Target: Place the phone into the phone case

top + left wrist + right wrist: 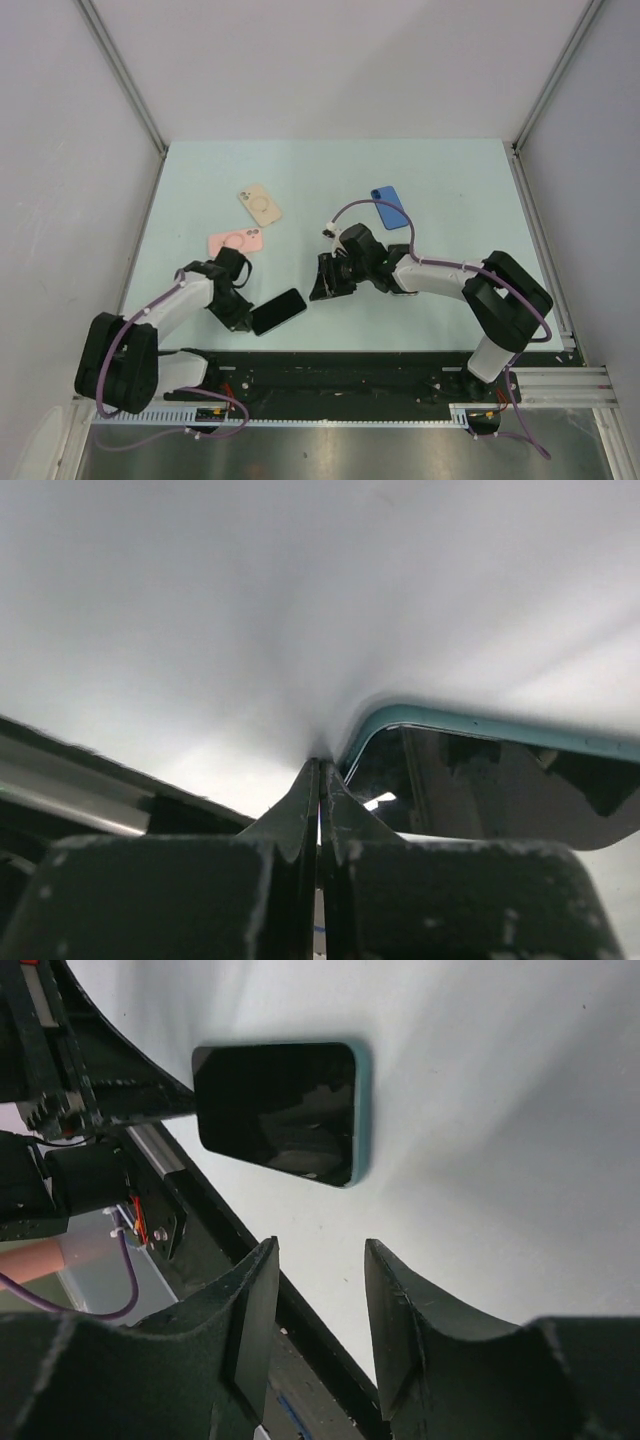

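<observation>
The phone (279, 311) lies screen up near the table's front edge, a dark slab with a teal rim. My left gripper (243, 316) is shut, low on the table, with its tips at the phone's left corner. In the left wrist view the phone (490, 785) lies just right of the closed gripper (320, 767), not between the fingers. My right gripper (323, 284) is open and empty, a little right of the phone. In the right wrist view the phone (280, 1110) lies ahead of the spread gripper (320, 1252). A pink case (236, 242) lies behind the left gripper.
A beige case (260, 204) lies further back at the left. A blue case (390, 207) lies behind the right arm. The black base rail (340, 365) runs along the table's front edge, close to the phone. Grey walls stand on three sides.
</observation>
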Available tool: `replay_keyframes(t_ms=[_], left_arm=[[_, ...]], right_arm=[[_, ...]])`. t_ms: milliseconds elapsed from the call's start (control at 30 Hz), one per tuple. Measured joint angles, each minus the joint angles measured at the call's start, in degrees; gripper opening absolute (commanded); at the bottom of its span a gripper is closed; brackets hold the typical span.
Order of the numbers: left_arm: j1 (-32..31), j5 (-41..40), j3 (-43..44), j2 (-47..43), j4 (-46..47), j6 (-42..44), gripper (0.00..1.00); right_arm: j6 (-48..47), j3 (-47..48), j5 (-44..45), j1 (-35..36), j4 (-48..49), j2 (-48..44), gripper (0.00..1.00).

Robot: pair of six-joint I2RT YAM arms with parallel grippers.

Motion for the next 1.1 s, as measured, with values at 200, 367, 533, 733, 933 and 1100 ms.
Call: replay_keyframes(t_ms=[200,367,533,733,933,1100], left_arm=[[-14.56,3.02,2.82,3.37,4.61,-3.56,0.0],[-20.96,4.76,12.2,7.8,5.92,0.46,0.0],[-20.26,1.25,15.02,4.52,7.65,7.65,0.0],[-8.98,3.52,11.04,-0.04,16.0,17.42,0.0],[-2.67,3.43,10.67,5.2,19.58,24.87,0.0],[-2.67,3.76,10.12,10.38,21.07,27.36,0.0]], right_arm=[[-0.2,-0.07,1.68,-0.31,-0.87,0.0,0.44],[-0.35,-4.24,4.2,-2.75,-2.45,-4.2,0.45],[1.25,-7.5,7.26,-3.78,-2.58,-11.34,0.46],[4.96,-9.49,9.46,-2.25,-1.4,-13.14,0.46],[6.88,-10.36,10.99,-1.01,-1.51,-13.14,0.46],[8.22,-10.54,12.55,-0.35,-1.36,-13.14,0.47]])
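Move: The left hand's closed fingertips are down at table level against the phone's near-left corner. The phone's middle lies about 8 cm to the right and 5 cm ahead of them. Well beyond it on the table are the pink case, roughly 24 cm ahead and 3 cm left of this hand, and the beige case, some 35 cm ahead and 4 cm right. From the right hand the phone is about 9 cm left, 3 cm back and 6 cm below. Still touching the phone's near-left corner, the left hand's shut tips sweep right, low along its near side, about 11 cm in all, lifting late in the stroke. They then arc forward and back left over the phone and drop beyond its far-left edge, the wrist turning some 30 degrees clockwise and tipping the fingers outward. The right hand, half open, backs 5 cm to the right. ##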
